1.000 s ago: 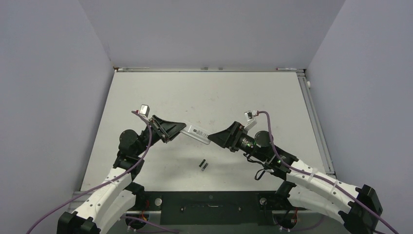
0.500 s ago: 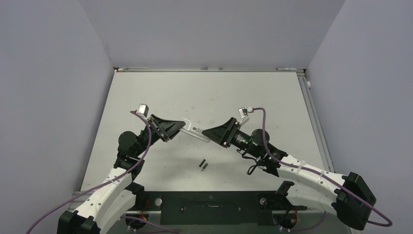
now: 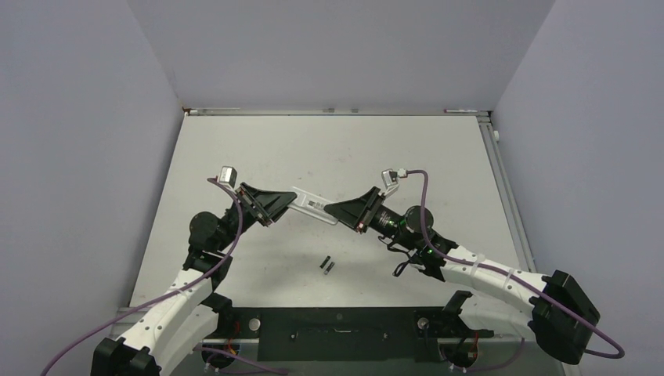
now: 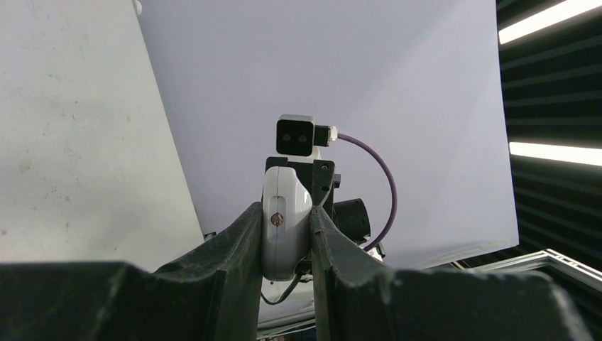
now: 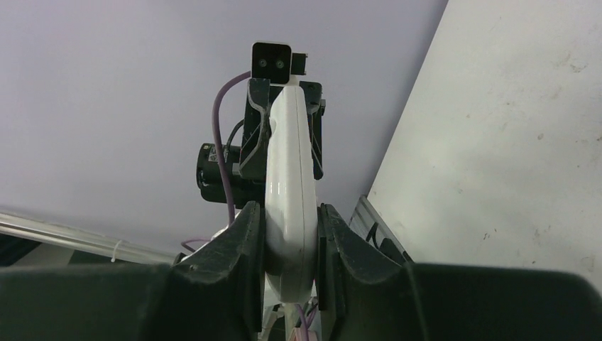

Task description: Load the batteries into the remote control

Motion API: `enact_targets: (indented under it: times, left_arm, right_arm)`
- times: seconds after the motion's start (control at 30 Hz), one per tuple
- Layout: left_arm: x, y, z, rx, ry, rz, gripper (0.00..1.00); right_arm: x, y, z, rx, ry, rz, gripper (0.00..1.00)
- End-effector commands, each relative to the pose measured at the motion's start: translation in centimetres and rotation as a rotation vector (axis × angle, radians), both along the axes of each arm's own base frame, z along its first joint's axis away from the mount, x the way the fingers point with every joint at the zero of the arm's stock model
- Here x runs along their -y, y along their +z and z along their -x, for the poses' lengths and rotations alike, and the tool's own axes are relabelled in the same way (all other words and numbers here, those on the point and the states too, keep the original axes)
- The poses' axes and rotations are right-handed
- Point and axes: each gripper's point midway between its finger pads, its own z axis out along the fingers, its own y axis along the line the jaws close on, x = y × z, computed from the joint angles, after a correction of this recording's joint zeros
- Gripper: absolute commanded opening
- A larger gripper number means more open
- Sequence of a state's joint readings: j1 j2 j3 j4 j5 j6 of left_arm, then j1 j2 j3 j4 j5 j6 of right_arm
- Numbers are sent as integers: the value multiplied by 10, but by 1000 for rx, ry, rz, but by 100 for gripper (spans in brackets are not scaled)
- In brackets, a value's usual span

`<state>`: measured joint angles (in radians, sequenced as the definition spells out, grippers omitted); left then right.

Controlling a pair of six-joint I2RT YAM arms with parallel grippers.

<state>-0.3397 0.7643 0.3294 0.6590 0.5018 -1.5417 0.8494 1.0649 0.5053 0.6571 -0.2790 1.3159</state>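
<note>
The white remote control [image 3: 312,205] hangs in the air between my two arms, above the middle of the table. My left gripper [image 3: 290,200] is shut on its left end, and the left wrist view shows that end of the remote control [image 4: 286,227] squeezed between both fingers. My right gripper [image 3: 332,211] is shut on the other end; in the right wrist view the remote control [image 5: 289,177] stands edge-on between the pads. Two dark batteries [image 3: 327,265] lie side by side on the table below, nearer the arm bases.
The white table [image 3: 407,157] is walled in by grey panels at the back and on both sides. A metal rail [image 3: 509,204] runs along its right edge. A black base plate [image 3: 337,329] lies between the arm bases.
My right gripper has slid onto the remote's right end and closed on it. The right arm has swung left and forward. The left gripper keeps its grip; the remote has shifted slightly up and left.
</note>
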Motion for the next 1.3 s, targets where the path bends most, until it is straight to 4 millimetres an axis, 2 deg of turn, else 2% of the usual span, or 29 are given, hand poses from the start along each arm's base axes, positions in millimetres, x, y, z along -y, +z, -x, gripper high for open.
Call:
enact_targets:
  times: [0.0, 0.17, 0.43, 0.6, 0.93, 1.1, 1.27]
  left_arm:
    - [5, 15, 6, 74, -20, 13, 0]
    - [10, 12, 11, 77, -56, -16, 1]
    - [15, 8, 17, 92, -113, -78, 43]
    - [20, 11, 25, 138, -183, -96, 60]
    - [27, 16, 37, 216, -302, -151, 66]
    - [30, 17, 44, 244, -359, -165, 66]
    - [32, 20, 55, 282, -414, -168, 60]
  right_arm:
    - [-3, 32, 4, 97, 27, -69, 9]
    - [3, 32, 5, 128, 9, -38, 8]
    - [18, 37, 8, 199, -11, 46, 8]
    - [26, 41, 13, 232, 10, 89, 8]
    - [27, 50, 32, 325, 157, 179, 8]
    - [25, 50, 36, 348, 211, 210, 8]
    - [23, 51, 35, 348, 230, 211, 8]
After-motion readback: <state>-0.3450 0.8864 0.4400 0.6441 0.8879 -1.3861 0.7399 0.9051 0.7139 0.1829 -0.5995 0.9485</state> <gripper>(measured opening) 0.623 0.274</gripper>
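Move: The remote control is held at both ends: its middle lies about 5 cm right of and 2 cm back from the left hand, and about 4 cm left of and 1 cm ahead of the right hand, level with both. The battery pair lies on the table some 27 cm below the hands, about 4 cm back and 1 cm left of the right hand. The left fingers release the remote control; both hands shift about 4 cm back and right, the right lifting it. ##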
